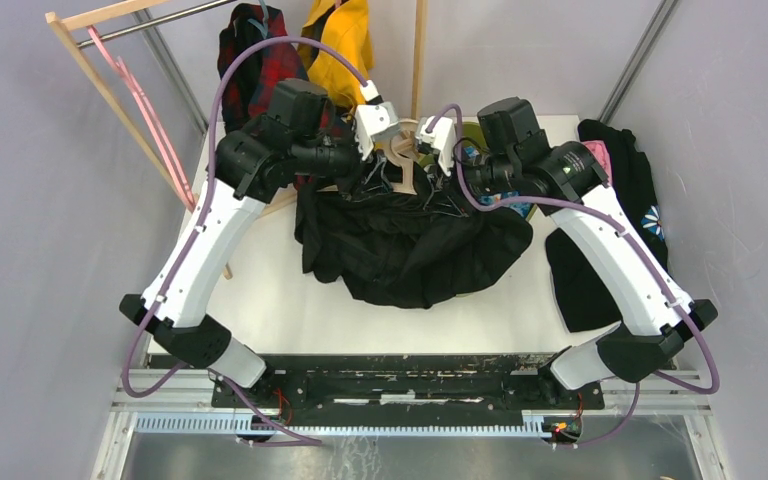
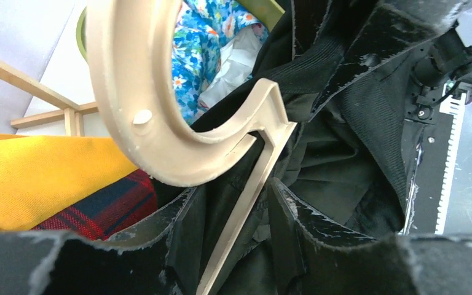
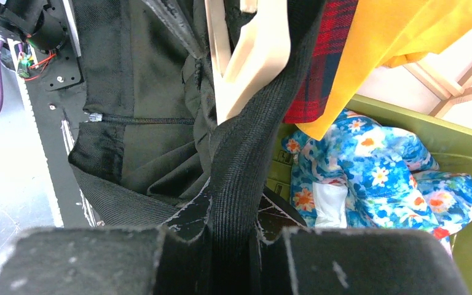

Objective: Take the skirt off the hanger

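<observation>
The black skirt lies heaped mid-table, its top edge lifted toward the beige plastic hanger. In the left wrist view the hanger's big hook curves overhead, and its thin arm runs down between the fingers of my left gripper. Those jaws stand open, with a gap on each side of the arm. My right gripper is shut on the skirt's ribbed black waistband, which rises from the jaws past the hanger. From above, both grippers meet at the hanger.
A green bin holding blue floral cloth sits to the right of the hanger, partly under the skirt. A yellow garment and a red plaid one hang on the wooden rack, beside pink hangers. More black clothing lies at the right.
</observation>
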Available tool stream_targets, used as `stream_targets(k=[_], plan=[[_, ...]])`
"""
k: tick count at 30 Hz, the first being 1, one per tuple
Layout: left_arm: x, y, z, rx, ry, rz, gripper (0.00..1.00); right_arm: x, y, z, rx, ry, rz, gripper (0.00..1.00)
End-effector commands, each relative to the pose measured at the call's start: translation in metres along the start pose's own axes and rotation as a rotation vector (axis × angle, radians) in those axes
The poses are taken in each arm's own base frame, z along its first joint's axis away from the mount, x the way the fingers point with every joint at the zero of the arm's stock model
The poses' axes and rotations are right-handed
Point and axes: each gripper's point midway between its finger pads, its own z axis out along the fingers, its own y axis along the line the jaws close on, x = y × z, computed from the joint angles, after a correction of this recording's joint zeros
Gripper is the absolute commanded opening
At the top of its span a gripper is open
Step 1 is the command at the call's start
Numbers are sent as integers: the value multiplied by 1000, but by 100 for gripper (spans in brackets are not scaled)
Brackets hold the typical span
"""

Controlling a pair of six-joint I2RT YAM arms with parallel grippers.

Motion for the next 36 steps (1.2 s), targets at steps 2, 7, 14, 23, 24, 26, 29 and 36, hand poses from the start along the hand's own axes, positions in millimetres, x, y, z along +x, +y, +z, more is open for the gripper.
stream_targets(k=[2,7,14,23,24,26,29,36], plan=[[-9,-24,-16,77,-59,23,49,-33,6,-17,7,-132,-83,1],[13,-45,-14,166,-17,-34,51,-31,3,-20,27,-117,-101,1],[26,-38,0,171,19,-20,51,-31,5,-23,28,-125,-104,1],[26,-37,23,237,6,-70,51,-42,-2,-28,69,-150,-158,1],[26,-37,27,249,4,-82,51,-46,-5,-29,78,-159,-169,1],[28,-36,34,261,7,-102,50,-56,-10,-31,99,-181,-189,1],[26,-32,39,254,3,-112,42,-61,-15,-32,119,-186,-203,1],[22,-24,42,212,-4,-135,3,-57,-21,-28,142,-175,-200,1]])
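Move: The left hand, fingers half open, already straddles an arm of the wooden hanger; the hanger's neck lies about 4 cm to its right, 2 cm back and 3 cm lower. The skirt's waistband, still pinched by the right fingers, is some 8 cm to the left hand's right, 2 cm back and 3 cm below; the green bin sits roughly 12 cm ahead, 16 cm right and 30 cm below. From the right hand the hanger's neck is about 5 cm left, 2 cm ahead, nearly level. Drawing back and then sinking to about 4.5 cm lower, the left hand finally eases some 2.5 cm right, rolling and turning clockwise by about 15 degrees in all, to bring its fingers in at the hanger's neck; they then close and pinch the hanger there. The right hand keeps its grip on the waistband, dipping slightly back before easing forward and 1.5 cm to its right. ##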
